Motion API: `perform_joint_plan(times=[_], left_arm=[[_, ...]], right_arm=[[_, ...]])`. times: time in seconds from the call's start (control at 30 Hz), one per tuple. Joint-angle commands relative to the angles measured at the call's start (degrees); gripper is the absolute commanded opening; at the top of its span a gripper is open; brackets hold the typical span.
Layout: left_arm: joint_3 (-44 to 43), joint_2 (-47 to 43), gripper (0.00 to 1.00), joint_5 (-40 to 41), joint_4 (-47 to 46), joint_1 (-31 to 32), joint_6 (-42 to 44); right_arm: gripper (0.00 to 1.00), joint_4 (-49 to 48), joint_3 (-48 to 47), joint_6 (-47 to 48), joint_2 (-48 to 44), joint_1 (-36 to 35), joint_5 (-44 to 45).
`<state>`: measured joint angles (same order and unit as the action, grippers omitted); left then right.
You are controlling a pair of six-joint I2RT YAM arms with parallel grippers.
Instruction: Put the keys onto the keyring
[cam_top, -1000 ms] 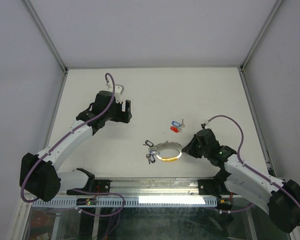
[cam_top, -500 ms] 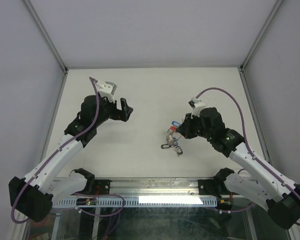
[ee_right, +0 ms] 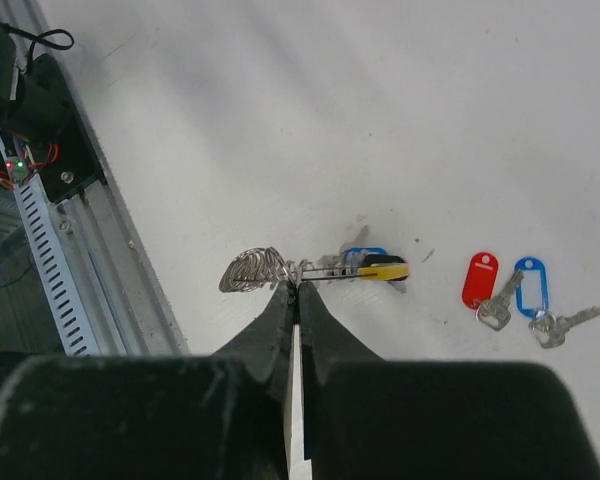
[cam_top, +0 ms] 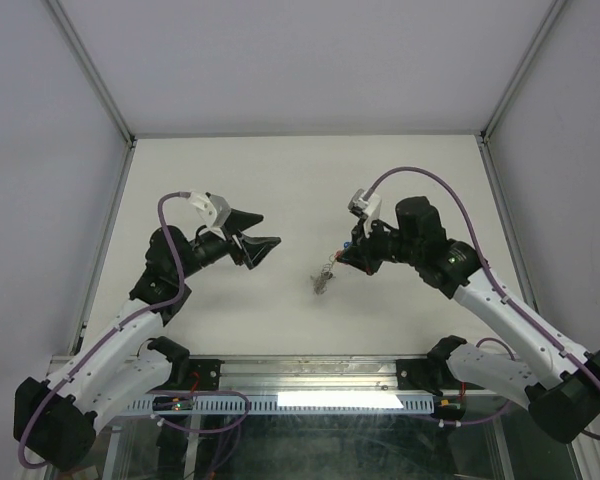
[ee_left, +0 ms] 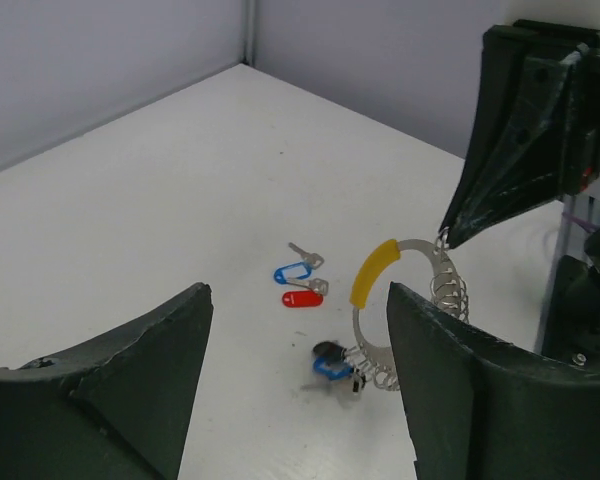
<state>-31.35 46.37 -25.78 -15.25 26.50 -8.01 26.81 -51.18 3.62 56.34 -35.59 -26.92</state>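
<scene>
My right gripper is shut on the silvery beaded part of the keyring and holds it upright above the table. In the left wrist view the keyring hangs from the right gripper, its yellow arc to the left. Keys with blue and black tags hang at its bottom. Two loose keys lie on the table, one with a blue tag and one with a red tag. My left gripper is open and empty, facing the ring from a short distance. In the top view the left gripper is left of the keyring.
The white table is walled by grey panels at the back and sides. A metal rail with wiring runs along the near edge, by the arm bases.
My right gripper has lifted the keyring off the table near the front edge and carried it back and up. The left arm has swung up and turned its open jaws toward the ring.
</scene>
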Motion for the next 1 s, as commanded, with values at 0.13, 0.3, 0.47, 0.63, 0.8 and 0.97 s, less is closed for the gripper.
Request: perform_joint_plan(times=[0.13, 0.3, 0.47, 0.63, 0.8, 0.97], left_arm=[[-1.62, 2.55, 0.64, -8.54, -10.88, 6.64, 5.26], [-3.88, 6.49, 0.57, -6.99, -9.67, 13.26, 10.88], [-4.71, 8.58, 0.49, -6.12, -9.86, 16.09, 12.42], [-4.96, 9.74, 0.42, -4.67, -10.63, 18.16, 13.50], [-6.37, 12.17, 0.37, -4.95, -10.68, 19.97, 13.73], [-7.25, 14.27, 0.38, -3.88, -10.85, 22.22, 13.81]], right_arm=[[0.00, -12.27, 2.01, 8.65, -4.06, 0.10, -7.10], [0.00, -16.33, 4.24, 10.01, -5.20, 0.06, -10.39], [0.00, -19.83, 6.18, 10.83, -7.17, -0.03, -9.81], [0.00, -20.88, 6.29, 10.47, -7.38, -0.38, -10.06], [0.00, -21.79, 6.73, 10.05, -7.72, -1.03, -9.08], [0.00, -22.01, 6.92, 9.75, -8.04, -1.73, -8.33]])
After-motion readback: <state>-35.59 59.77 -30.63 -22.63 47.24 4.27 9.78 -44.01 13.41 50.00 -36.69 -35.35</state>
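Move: The end of the keyring, pinched in the right fingertips, is about 15 cm right of the left hand, 4 back and 5 lower; its loop hangs some 7 cm beneath that end and 3 to its left. From the right hand, the open left gripper it rises to meet is about 15 cm left, 4 ahead and 5 up. On the table, the loose red tag is 11 cm ahead of the right hand, 3 right and 19 down, the blue tag 3 cm beyond it. Bring the left gripper about 11 cm right and 7 cm back towards the keyring's held end, swinging its fingers some 25 degrees clockwise and closing them roughly halfway from their wide opening, without gripping yet. Meanwhile keep the right fingers shut on the keyring, lift it about 4 cm and a little left, and tip those fingers up from their downward slant. ##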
